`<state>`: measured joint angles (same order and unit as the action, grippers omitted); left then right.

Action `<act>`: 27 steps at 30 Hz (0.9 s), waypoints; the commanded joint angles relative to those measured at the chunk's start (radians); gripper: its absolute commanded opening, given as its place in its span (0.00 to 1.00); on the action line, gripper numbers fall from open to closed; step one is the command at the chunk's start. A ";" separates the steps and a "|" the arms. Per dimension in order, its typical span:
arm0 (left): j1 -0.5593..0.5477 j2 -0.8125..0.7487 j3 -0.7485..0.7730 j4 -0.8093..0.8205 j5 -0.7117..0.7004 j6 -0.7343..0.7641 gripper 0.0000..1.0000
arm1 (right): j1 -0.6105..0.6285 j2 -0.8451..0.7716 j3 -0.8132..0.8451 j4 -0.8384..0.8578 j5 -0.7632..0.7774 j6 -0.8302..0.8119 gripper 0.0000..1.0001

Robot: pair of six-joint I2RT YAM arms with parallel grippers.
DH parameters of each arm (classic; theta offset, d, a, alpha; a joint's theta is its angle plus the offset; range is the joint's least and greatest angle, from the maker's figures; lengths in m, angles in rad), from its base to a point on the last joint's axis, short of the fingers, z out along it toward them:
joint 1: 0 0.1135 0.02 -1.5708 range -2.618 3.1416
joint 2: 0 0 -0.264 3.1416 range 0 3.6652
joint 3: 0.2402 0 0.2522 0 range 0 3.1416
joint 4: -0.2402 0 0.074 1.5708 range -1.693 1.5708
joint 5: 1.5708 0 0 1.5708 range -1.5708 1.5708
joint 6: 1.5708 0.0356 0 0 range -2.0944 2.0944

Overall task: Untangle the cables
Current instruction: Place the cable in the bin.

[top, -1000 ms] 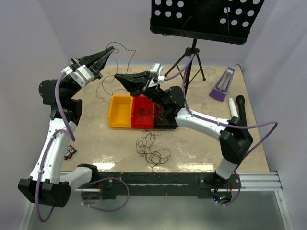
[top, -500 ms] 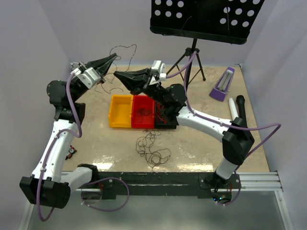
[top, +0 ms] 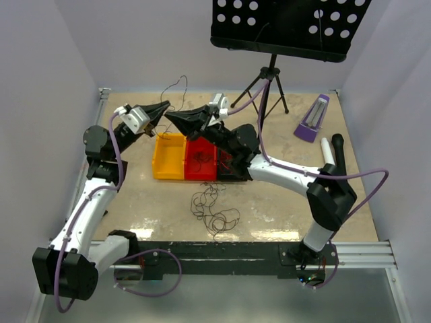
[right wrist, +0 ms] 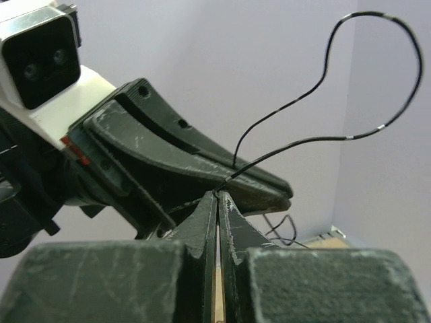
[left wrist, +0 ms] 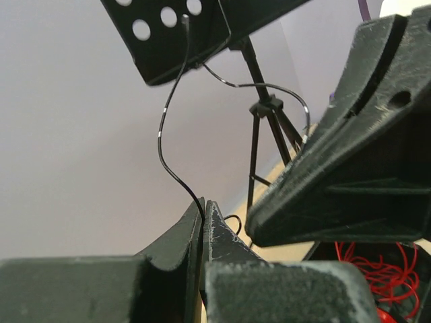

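Observation:
A thin black cable is pinched in my left gripper, which is shut on it. The same cable loops up and comes back into my right gripper, also shut on it. In the top view both grippers meet tip to tip above the yellow bin's far left corner, the left gripper just above the right gripper. The cable's loop rises behind them. More dark cables lie tangled on the table in front of the bins. Red cables sit in the black bin.
A yellow bin, a red bin and a black bin stand side by side mid-table. A music stand on a tripod rises at the back. A purple metronome and a white-and-black cylinder lie on the right.
My left gripper has swung down and to the right, nearing the right gripper's tip. The cable loop between them has shrunk. The right gripper has barely moved.

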<state>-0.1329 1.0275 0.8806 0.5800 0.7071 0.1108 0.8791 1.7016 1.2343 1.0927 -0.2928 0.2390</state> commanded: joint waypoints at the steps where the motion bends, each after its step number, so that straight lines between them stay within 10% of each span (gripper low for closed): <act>1: 0.004 -0.035 -0.083 0.055 -0.049 -0.005 0.00 | -0.019 0.023 -0.025 0.052 0.020 0.029 0.00; 27: 0.004 0.023 -0.308 0.133 -0.074 0.027 0.00 | -0.046 0.251 0.008 0.027 0.050 0.100 0.00</act>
<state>-0.1215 1.0203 0.5900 0.6498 0.5747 0.1261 0.8364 1.9190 1.1973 1.1481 -0.3012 0.3416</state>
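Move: The left hand, pinching the black cable high up, has the yellow bin about 9 cm ahead, 3 cm to the left and 37 cm below; the red bin stands 11 cm to the right of the yellow one, and the black bin 12 cm beyond that. The right hand holds the same cable beside it, with the yellow bin some 13 cm ahead, 3 cm left and equally far down. The loose cable pile lies about 7 cm back and 14 cm right of the right hand. Both shut grippers keep their pinch on the cable, fingertips nearly together, and carry it down side by side about 11 cm towards the yellow bin. The right hand also works forward some 5 cm and drifts left, almost drawing level with the left hand, which edges only slightly forward and left; both tip downward by about 10 degrees, and the descent slows partway before picking up again. ##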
